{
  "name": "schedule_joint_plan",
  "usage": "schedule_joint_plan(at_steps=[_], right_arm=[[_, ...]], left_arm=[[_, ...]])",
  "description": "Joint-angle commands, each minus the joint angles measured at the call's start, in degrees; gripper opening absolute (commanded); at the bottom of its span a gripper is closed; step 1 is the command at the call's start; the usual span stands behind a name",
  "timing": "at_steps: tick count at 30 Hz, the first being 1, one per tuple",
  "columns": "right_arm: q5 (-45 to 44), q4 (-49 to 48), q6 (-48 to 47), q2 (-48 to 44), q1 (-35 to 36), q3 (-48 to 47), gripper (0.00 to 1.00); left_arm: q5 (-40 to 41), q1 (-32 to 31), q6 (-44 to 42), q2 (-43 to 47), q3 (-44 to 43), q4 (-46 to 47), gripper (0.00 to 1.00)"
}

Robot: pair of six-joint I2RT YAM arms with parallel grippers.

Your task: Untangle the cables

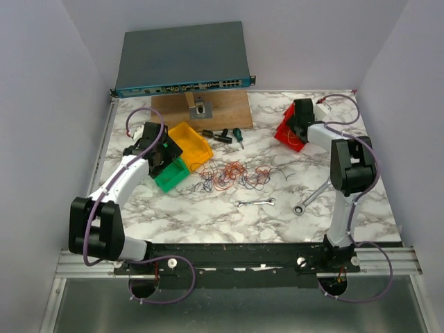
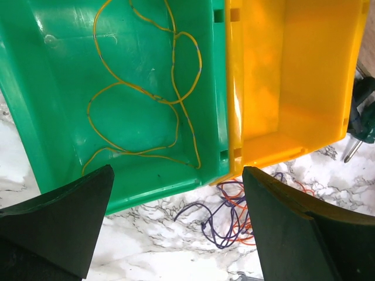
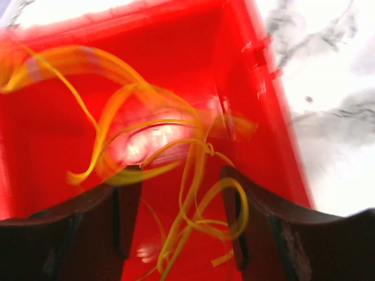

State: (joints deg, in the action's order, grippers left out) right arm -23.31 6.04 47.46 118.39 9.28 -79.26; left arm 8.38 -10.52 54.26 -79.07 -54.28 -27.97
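Note:
A loose tangle of cables point(image 1: 232, 175), orange, red and dark, lies mid-table. My left gripper point(image 1: 163, 156) hovers over the green bin point(image 1: 170, 177), its jaws wide open and empty point(image 2: 176, 234). One yellow cable point(image 2: 146, 93) lies looped inside the green bin point(image 2: 53, 117); the yellow bin point(image 2: 293, 88) beside it holds nothing. Purple and orange cables point(image 2: 234, 213) lie on the marble just below the bins. My right gripper point(image 1: 300, 123) is over the red bin point(image 1: 286, 135), jaws apart point(image 3: 181, 211). A blurred yellow cable point(image 3: 193, 170) hangs loose between them inside the red bin point(image 3: 258, 117).
A network switch point(image 1: 184, 59) stands at the back with a wooden board point(image 1: 201, 109) in front of it. Screwdrivers point(image 1: 229, 135) lie beside the yellow bin point(image 1: 191, 142). Two wrenches point(image 1: 255, 202) point(image 1: 312, 198) lie near the front of the tangle.

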Motion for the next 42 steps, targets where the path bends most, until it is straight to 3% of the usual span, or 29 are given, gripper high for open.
schedule_joint_plan(at_steps=[1, 8, 17, 26, 29, 32, 34, 38, 42], right_arm=[[2.17, -2.57, 0.18, -2.58, -0.31, -1.52, 0.84], [6.62, -0.89, -2.62, -13.67, -0.31, 1.76, 0.91], [11.22, -1.52, -3.49, -25.97, -0.31, 9.13, 0.93], [12.88, -3.97, -3.12, -36.45, -0.31, 14.8, 0.93], [12.51, -3.93, -3.25, -38.66, -0.31, 16.0, 0.94], [12.59, -4.02, -3.07, -40.45, -0.31, 17.48, 0.94], [12.38, -4.11, -2.98, -41.47, -0.31, 18.54, 0.94], [12.15, -3.22, -3.92, -42.7, -0.36, 19.57, 0.94], [13.51, -2.3, -4.31, -43.87, -0.31, 20.52, 0.94]], left_arm=[[1.66, 0.84, 1.82, -3.42, -4.22, -5.97, 0.93], [2.1, 2.99, 4.3, -4.85, -4.84, -6.07, 0.82], [1.95, 3.58, 7.48, -12.31, -9.41, -6.7, 0.66], [5.33, 3.26, 16.88, -17.78, -9.8, -6.11, 0.59], [7.49, 3.23, 17.29, -18.75, -10.77, -5.92, 0.39], [7.53, 3.5, 16.46, -18.68, -10.25, -3.72, 0.0], [9.03, 3.39, 14.33, -16.98, -10.17, -3.02, 0.0], [19.53, 0.86, 13.96, -9.41, -10.19, -8.22, 0.0], [20.31, 0.13, 11.33, -1.74, -9.65, -11.15, 0.0]])
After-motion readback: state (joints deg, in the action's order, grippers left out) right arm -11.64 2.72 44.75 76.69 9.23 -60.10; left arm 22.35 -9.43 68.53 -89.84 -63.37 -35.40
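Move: The yellow cable in the green box lies about 4 cm ahead of the left hand, 3 cm to its left and 7 cm below. The yellow-orange box stands some 8 cm to the right of that cable and 9 cm farther out; the red-and-blue cable tangle lies about 22 cm right of the left hand and 2 cm back. The red box surrounds the right hand, its middle about 2 cm forward and 2 cm left; the just-released cable hangs barely 1 cm ahead, left and below. The cable in the green box is reached by the left hand sinking about 6 cm while easing forward and left and turning some 20 degrees counter-clockwise; its wide fingers shut, pinch the strand, then rise about 5 cm. The right fingers, already part open over their cable, open fully; that hand starts up and slightly forward, then pulls back, ending roughly 20 cm higher, fingers tipping down about 25 degrees. ##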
